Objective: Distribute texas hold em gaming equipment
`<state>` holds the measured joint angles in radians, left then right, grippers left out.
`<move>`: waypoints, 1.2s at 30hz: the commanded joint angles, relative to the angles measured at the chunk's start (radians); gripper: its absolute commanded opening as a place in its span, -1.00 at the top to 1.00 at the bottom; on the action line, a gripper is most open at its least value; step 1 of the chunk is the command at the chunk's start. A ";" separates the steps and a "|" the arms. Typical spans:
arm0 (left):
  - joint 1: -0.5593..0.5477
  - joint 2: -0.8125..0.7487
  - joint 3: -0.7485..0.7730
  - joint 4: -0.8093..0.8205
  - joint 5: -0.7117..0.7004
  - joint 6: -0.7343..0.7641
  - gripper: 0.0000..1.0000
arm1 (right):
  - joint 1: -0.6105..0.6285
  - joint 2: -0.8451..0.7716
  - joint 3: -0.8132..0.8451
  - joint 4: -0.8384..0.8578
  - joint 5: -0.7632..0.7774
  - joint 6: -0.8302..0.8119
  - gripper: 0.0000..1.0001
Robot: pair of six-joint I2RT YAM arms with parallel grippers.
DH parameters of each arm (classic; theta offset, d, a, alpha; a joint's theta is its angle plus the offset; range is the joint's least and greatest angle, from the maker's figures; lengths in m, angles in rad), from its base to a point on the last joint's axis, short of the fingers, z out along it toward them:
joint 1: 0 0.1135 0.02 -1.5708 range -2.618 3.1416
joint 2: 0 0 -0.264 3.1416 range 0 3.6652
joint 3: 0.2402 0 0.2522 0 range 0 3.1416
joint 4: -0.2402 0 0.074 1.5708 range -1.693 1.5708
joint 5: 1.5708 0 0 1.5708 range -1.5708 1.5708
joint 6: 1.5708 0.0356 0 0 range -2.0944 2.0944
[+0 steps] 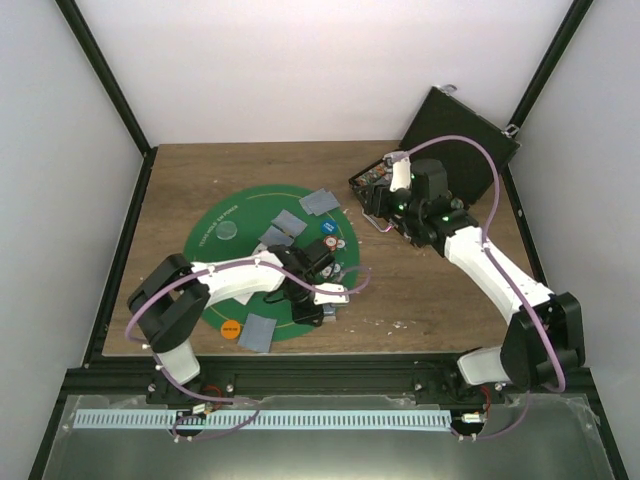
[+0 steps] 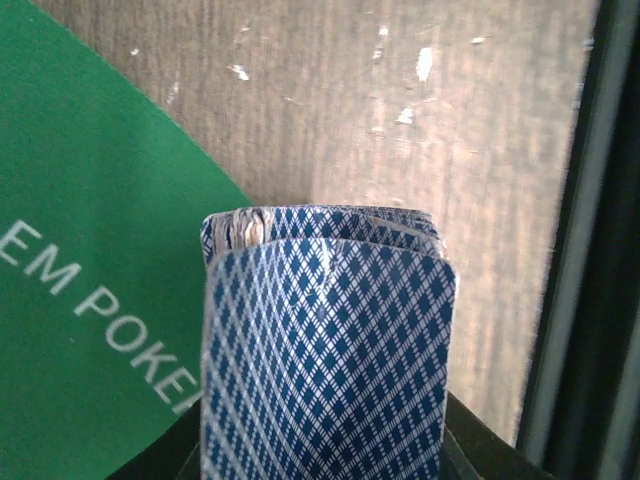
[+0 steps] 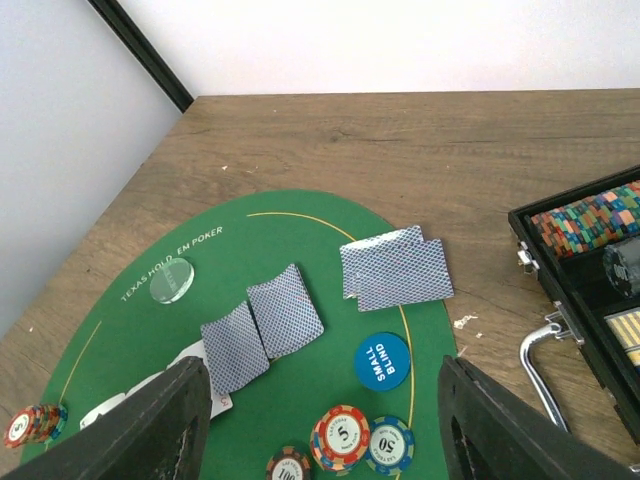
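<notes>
My left gripper (image 1: 322, 303) is opening around a deck of blue-backed playing cards (image 2: 328, 360), held over the near right edge of the green mat (image 2: 90, 250). The deck hides the fingers in the left wrist view. Face-down cards lie on the mat as a pair (image 3: 395, 268) and two singles (image 3: 285, 310) (image 3: 232, 345). A blue small-blind disc (image 3: 382, 361) and striped chips (image 3: 341, 437) (image 3: 389, 444) sit near them. An orange disc (image 1: 231, 328) lies beside another card (image 1: 257, 332). My right gripper (image 3: 325, 430) hangs open and empty above the chips.
The open black case (image 1: 460, 140) stands at the back right, with rows of chips (image 3: 590, 215) inside and a metal handle (image 3: 540, 370) at its front. A clear round disc (image 3: 172, 279) and a small chip stack (image 3: 33, 424) lie on the mat's left part.
</notes>
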<state>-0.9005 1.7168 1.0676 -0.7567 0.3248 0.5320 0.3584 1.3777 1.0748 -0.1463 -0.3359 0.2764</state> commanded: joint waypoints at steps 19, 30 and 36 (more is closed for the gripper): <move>0.001 0.004 0.040 0.030 -0.055 0.092 -0.81 | -0.001 -0.052 -0.004 -0.036 0.039 -0.058 -0.44; 0.134 -0.212 0.246 -0.217 0.068 0.155 -1.00 | -0.146 -0.117 -0.038 -0.026 0.055 -0.113 -0.65; 0.594 -0.269 0.241 -0.007 0.080 -0.116 -0.99 | -0.379 -0.206 -0.175 0.109 -0.022 -0.131 -1.00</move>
<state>-0.5556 1.4578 1.3216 -0.8745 0.3985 0.6052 0.1005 1.2339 0.9760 -0.1425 -0.3126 0.1711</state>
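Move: The left hand holds the card deck low by the felt's near right edge; its set-down spot is about 1 cm ahead and 3 cm below. From this hand, the mixed chips stand some 13 cm ahead and 2 cm right, the near face-down pair 14 cm left and 5 cm back. The right hand, empty, has the chip case about 10 cm ahead, 11 cm right and 23 cm below, the blue button 2 cm ahead and 8 cm left. The left hand eases down some 2 cm and slightly forward to set the card deck on the felt's edge, opens its fingers fully to let it go, then climbs about 18 cm, swinging forward and finally left towards the community cards as the fingertips tip forward. The right hand hovers almost still while its fingers spread wider, then late on sweeps about 10 cm to its right towards the chip case, turning some 15 degrees clockwise. ##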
